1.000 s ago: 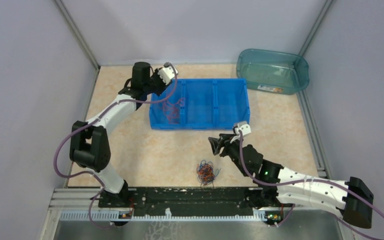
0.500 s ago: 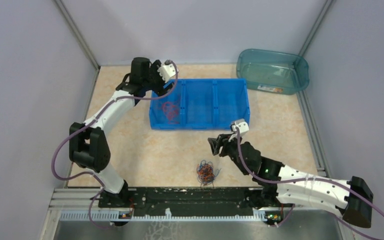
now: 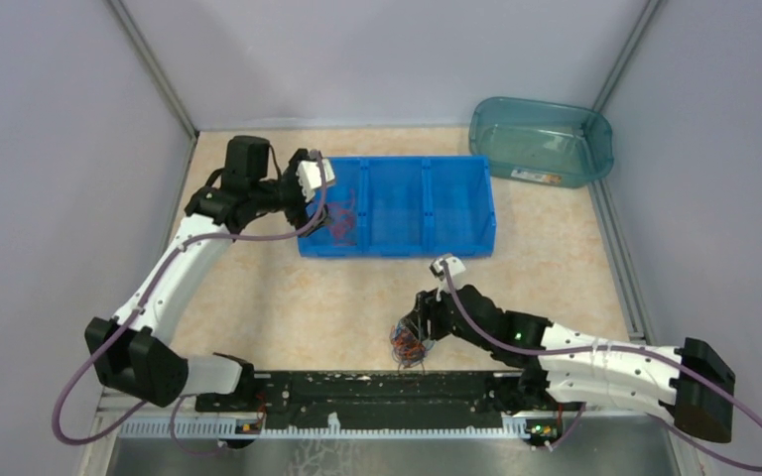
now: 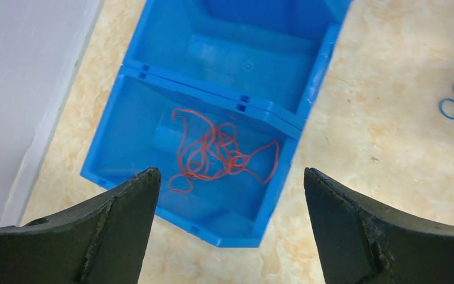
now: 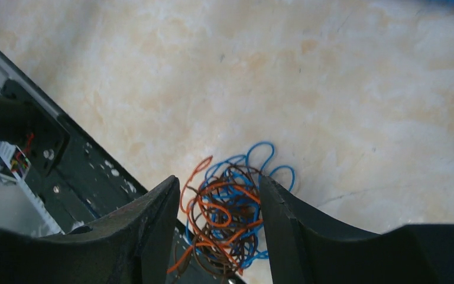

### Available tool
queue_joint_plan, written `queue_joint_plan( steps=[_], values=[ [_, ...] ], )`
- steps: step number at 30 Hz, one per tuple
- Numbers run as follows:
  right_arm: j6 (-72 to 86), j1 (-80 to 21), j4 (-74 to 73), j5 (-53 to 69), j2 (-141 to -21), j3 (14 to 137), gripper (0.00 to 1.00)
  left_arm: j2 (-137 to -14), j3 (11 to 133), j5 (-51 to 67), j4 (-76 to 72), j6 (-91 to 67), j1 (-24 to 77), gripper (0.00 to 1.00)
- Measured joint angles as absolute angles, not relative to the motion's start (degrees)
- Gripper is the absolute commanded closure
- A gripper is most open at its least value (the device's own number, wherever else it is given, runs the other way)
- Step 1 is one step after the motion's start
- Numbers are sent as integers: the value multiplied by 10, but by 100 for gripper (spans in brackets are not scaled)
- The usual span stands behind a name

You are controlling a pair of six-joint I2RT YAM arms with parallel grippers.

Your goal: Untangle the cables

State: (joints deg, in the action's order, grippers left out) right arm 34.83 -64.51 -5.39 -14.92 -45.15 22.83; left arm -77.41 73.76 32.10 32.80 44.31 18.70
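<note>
A small tangle of orange, blue and dark cables (image 3: 409, 342) lies on the table near the front rail; it also shows in the right wrist view (image 5: 233, 210). My right gripper (image 3: 419, 319) is open right over it, a finger on each side (image 5: 220, 195). A bunch of orange-red cable (image 3: 339, 220) lies in the left compartment of the blue bin (image 3: 476, 210), and shows in the left wrist view (image 4: 219, 152). My left gripper (image 3: 308, 193) is open and empty above the bin's left end (image 4: 229, 177).
A teal transparent tub (image 3: 542, 140) stands at the back right. The black front rail (image 3: 387, 387) runs just in front of the tangle. Grey walls enclose the table on three sides. The bin's middle and right compartments (image 3: 397, 203) hold nothing I can see.
My right gripper has moved down and towards the front, onto the tangle. My left arm has moved a little towards the front, still over the bin's left end, its gripper now wider open.
</note>
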Motion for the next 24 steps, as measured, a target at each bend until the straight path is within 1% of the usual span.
queue_joint_plan(
  steps=[2,5,6,9,11,14,18,24],
  values=[
    [359,-646,-52,-126,-468,216,52,-755,725,333,344,451,187,5],
    [367,-648,-40,-96,-513,204,62,-745,709,345,366,461,187,7],
    [369,-648,-35,-89,-525,201,68,-744,703,349,373,463,187,8],
    [374,-648,-18,-73,-555,195,90,-739,692,362,395,468,188,13],
    [376,-648,-6,-66,-562,195,100,-729,685,374,406,474,190,15],
    [372,-648,26,-63,-551,195,100,-707,666,392,421,481,198,17],
    [354,-648,86,-66,-506,195,100,-667,622,421,440,488,225,20],
    [332,-648,161,-73,-481,194,100,-605,538,438,433,486,314,29]
  ],
)
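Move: The cable tangle lies just under the right hand's half-open fingers, some 3 cm back, 1–2 cm to the left and about 8 cm below. The blue bin's middle compartment stands roughly 24 cm ahead of the right hand and 4 cm left, some 7 cm lower. From the left hand the tangle is about 23 cm back, 17 cm right and 21 cm down; the loose orange cable in the bin lies about 3 cm ahead, 4 cm right and 21 cm below. The tangle is pinched by an orange strand near its top: the right hand sinks about 6 cm, easing back a little, shuts on the strand, then lifts it some 10 cm while drawing left and slightly forward. Meanwhile the empty left hand swings back about 17 cm from over the bin, sinking and turning clockwise towards the tangle, fingers narrowing slightly but still well apart. ##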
